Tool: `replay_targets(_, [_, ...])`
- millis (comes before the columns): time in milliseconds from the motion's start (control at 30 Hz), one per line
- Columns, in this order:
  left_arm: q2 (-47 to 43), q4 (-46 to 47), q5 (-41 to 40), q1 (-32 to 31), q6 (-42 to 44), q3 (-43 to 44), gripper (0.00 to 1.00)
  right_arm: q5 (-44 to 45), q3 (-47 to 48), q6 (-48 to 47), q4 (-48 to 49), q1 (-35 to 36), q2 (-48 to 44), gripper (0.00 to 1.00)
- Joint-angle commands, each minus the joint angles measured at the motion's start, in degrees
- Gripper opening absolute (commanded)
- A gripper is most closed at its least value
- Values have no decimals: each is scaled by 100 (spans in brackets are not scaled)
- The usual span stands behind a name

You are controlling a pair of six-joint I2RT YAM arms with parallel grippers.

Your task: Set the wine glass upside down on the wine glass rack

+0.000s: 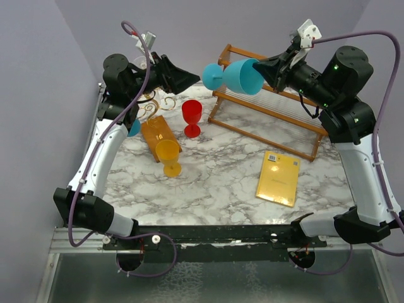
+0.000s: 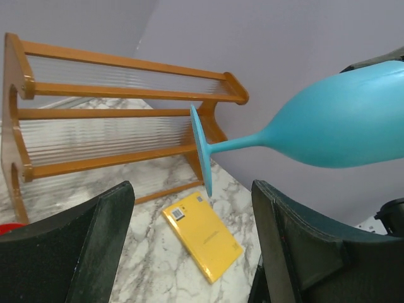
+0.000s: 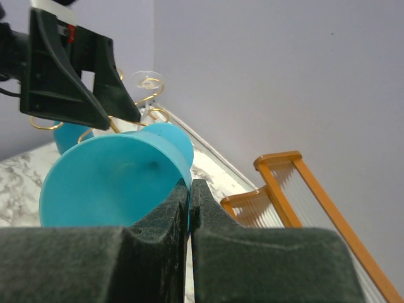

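Observation:
My right gripper (image 1: pixel 261 68) is shut on the rim of a blue wine glass (image 1: pixel 242 77) and holds it on its side in the air, foot (image 1: pixel 211 76) pointing left. In the right wrist view the fingers (image 3: pixel 170 214) pinch the rim of the glass (image 3: pixel 107 183). My left gripper (image 1: pixel 189 79) is open just left of the foot. In the left wrist view the foot (image 2: pixel 201 148) hangs beyond the gap, touched by neither finger (image 2: pixel 297 240). The gold wire wine glass rack (image 1: pixel 154 101) stands at the back left on its orange-brown base (image 1: pixel 158 134), partly hidden by the left arm.
A red glass (image 1: pixel 191 117) and a yellow glass (image 1: pixel 168 156) stand upright next to the rack's base. Another blue glass (image 1: pixel 134 128) peeks from under the left arm. A large slatted wooden rack (image 1: pixel 265 113) stands at the back right, with a yellow book (image 1: pixel 278 178) in front of it.

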Motion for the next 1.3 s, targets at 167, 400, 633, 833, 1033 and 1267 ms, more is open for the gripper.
replay_targets(167, [104,892,390,-212,-706,-390,65,-484,44,432,228,-3,-30,1])
replay_targets(400, [67,986,418,-313,-739,-525,44,-627,-21,505,308,-3,16,1])
replay_targets(633, [69,1158,505,-348,-920,-667,21,-692,-122,525,395,-3,15,1])
replay_targets(833, [93,1292,599,-423,-946,-715,8,-771,-274,513,465,-5,24,1])
replay_targets(1033, [66,1459,545,-428,-976,-808,0,-658,-552,345,522,-3,-60,3])
replay_targets(1267, [80,404,187,-229,-43,-175,0,-185,-828,-95,477,-10,-235,46])
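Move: The blue glass is in the air, its rim still pinched by the right gripper. Its foot faces the open left gripper, about 5 cm to that hand's right, 2 cm ahead and 2 cm above. From the right hand the foot is roughly 13 cm left, 7 cm ahead and 4 cm below. The red goblet stands about 13 cm ahead of the left hand and level with it sideways; the wooden rack is some 18 cm ahead and 35 cm right. Both are about 30 cm lower. Bring the left gripper about 3 cm right and down towards the foot of the blue glass, turning it slightly clockwise, and close it fully so the fingertips pinch the foot's lower edge. Meanwhile ease the right hand 2 cm left with the rim held, then lower it about 3 cm, the left sinking a little too, and only then start opening the right fingers. ##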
